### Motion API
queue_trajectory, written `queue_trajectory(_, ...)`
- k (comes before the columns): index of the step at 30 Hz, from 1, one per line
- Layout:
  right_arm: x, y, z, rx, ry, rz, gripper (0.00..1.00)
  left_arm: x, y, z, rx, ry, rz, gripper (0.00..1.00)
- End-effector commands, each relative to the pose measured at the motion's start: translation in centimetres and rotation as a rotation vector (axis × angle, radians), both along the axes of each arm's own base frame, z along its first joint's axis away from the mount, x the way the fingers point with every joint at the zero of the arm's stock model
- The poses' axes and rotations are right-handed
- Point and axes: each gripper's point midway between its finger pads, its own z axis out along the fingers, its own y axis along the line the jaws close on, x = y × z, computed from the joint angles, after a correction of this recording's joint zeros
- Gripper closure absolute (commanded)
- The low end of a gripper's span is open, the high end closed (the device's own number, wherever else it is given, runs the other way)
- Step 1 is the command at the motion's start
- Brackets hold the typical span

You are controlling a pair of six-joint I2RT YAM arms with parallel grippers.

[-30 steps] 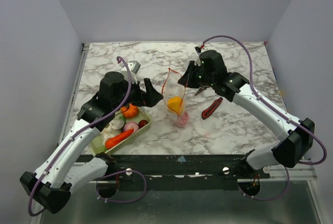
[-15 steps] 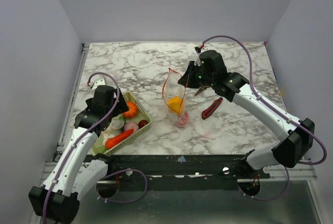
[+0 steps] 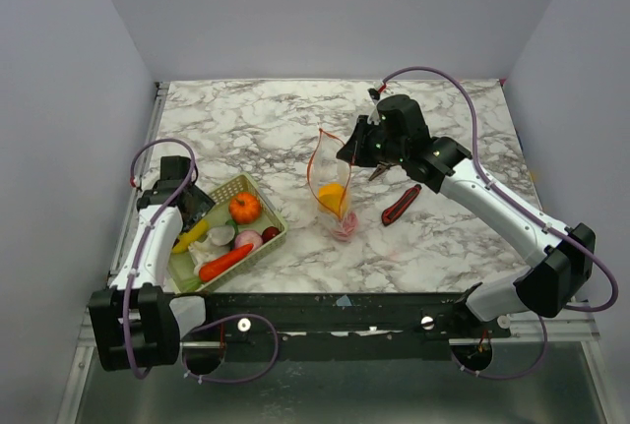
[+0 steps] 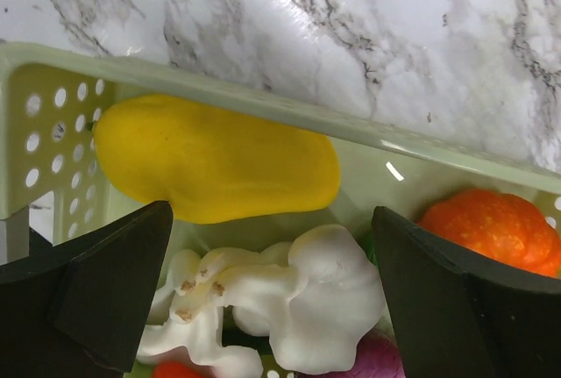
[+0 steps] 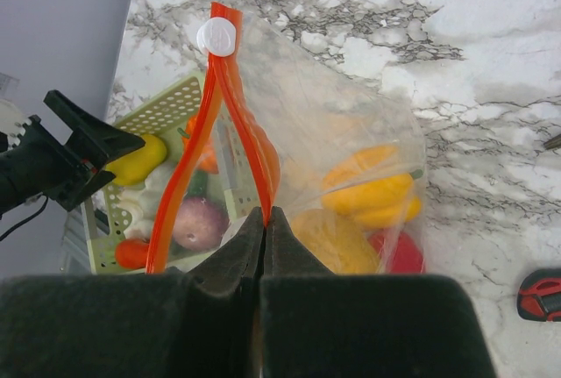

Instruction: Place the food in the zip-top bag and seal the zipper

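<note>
The zip-top bag [image 3: 331,180] stands upright at mid-table, mouth gaping, with yellow, orange and red food [image 5: 372,189] inside. My right gripper [image 5: 265,213] is shut on the zipper [image 5: 230,115], pinching the near side of the red-orange strip and holding the bag up. In the top view the right gripper [image 3: 354,153] is at the bag's right rim. My left gripper [image 4: 272,290] hangs open over the basket's left end, its black fingers [image 4: 105,281] either side of a white piece [image 4: 298,295]. A yellow piece [image 4: 219,163] and an orange pumpkin [image 4: 495,229] lie close by, untouched.
The pale green mesh basket [image 3: 273,224] sits at the table's left front, holding a carrot [image 3: 224,262], a pink piece [image 3: 248,240] and other food. A red-and-black utility knife [image 3: 401,205] lies just right of the bag. The table's left edge is close to the left arm.
The left arm has swung back from beside the bag to the basket's far left end, and its jaws have opened a little wider. The right gripper and bag have not moved.
</note>
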Motion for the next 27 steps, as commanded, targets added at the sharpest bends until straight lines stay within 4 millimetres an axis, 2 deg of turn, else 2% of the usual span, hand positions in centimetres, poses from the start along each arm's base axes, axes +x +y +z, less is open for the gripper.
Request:
queue_trajectory(1,-0.4,-0.1,0.8,0.008,-0.023,0.014,1.0,-0.1,0.7,-0.4,-0.026,0.024,0.122,0.01)
queue_trajectory(8,-0.3,-0.2,0.4,0.001,-0.02,0.008,1.0,-0.1,1.4,-2.4,-0.033,0.06,0.201,0.01)
queue_trajectory(16,-0.3,0.1,0.3,0.011,-0.013,0.02,1.0,-0.1,0.9,-4.4,-0.097,0.107,0.253,0.02)
queue_trajectory(22,-0.4,0.1,0.4,0.012,-0.016,0.019,1.0,-0.6,0.4,-4.6,-0.115,0.107,0.243,0.16)
queue_trajectory(27,-0.4,0.1,0.3,0.009,-0.012,0.018,1.0,-0.5,-0.1,-3.0,-0.138,0.054,0.226,0.3)
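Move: The yellow pepper lies in the basket under the open left hand, its middle about 6 cm below, some 2 cm left and 1 cm farther out. The white mushrooms are roughly 2 cm back and 2 cm right of the hand at that depth. The orange pumpkin sits about 7 cm ahead and 10 cm right, as low. From the right hand the pepper is some 37 cm left, 5 cm back and 23 cm below. The left fingertips come down to the yellow pepper's sides, one tip seeming to touch its pumpkin-side end at the finish. The hand sinks almost straight down about 4.5 cm into the basket, turning roughly 15 degrees, mostly counter-clockwise, as the fingers steepen; then it levels off and the wide-open fingers begin to close, still far apart. ##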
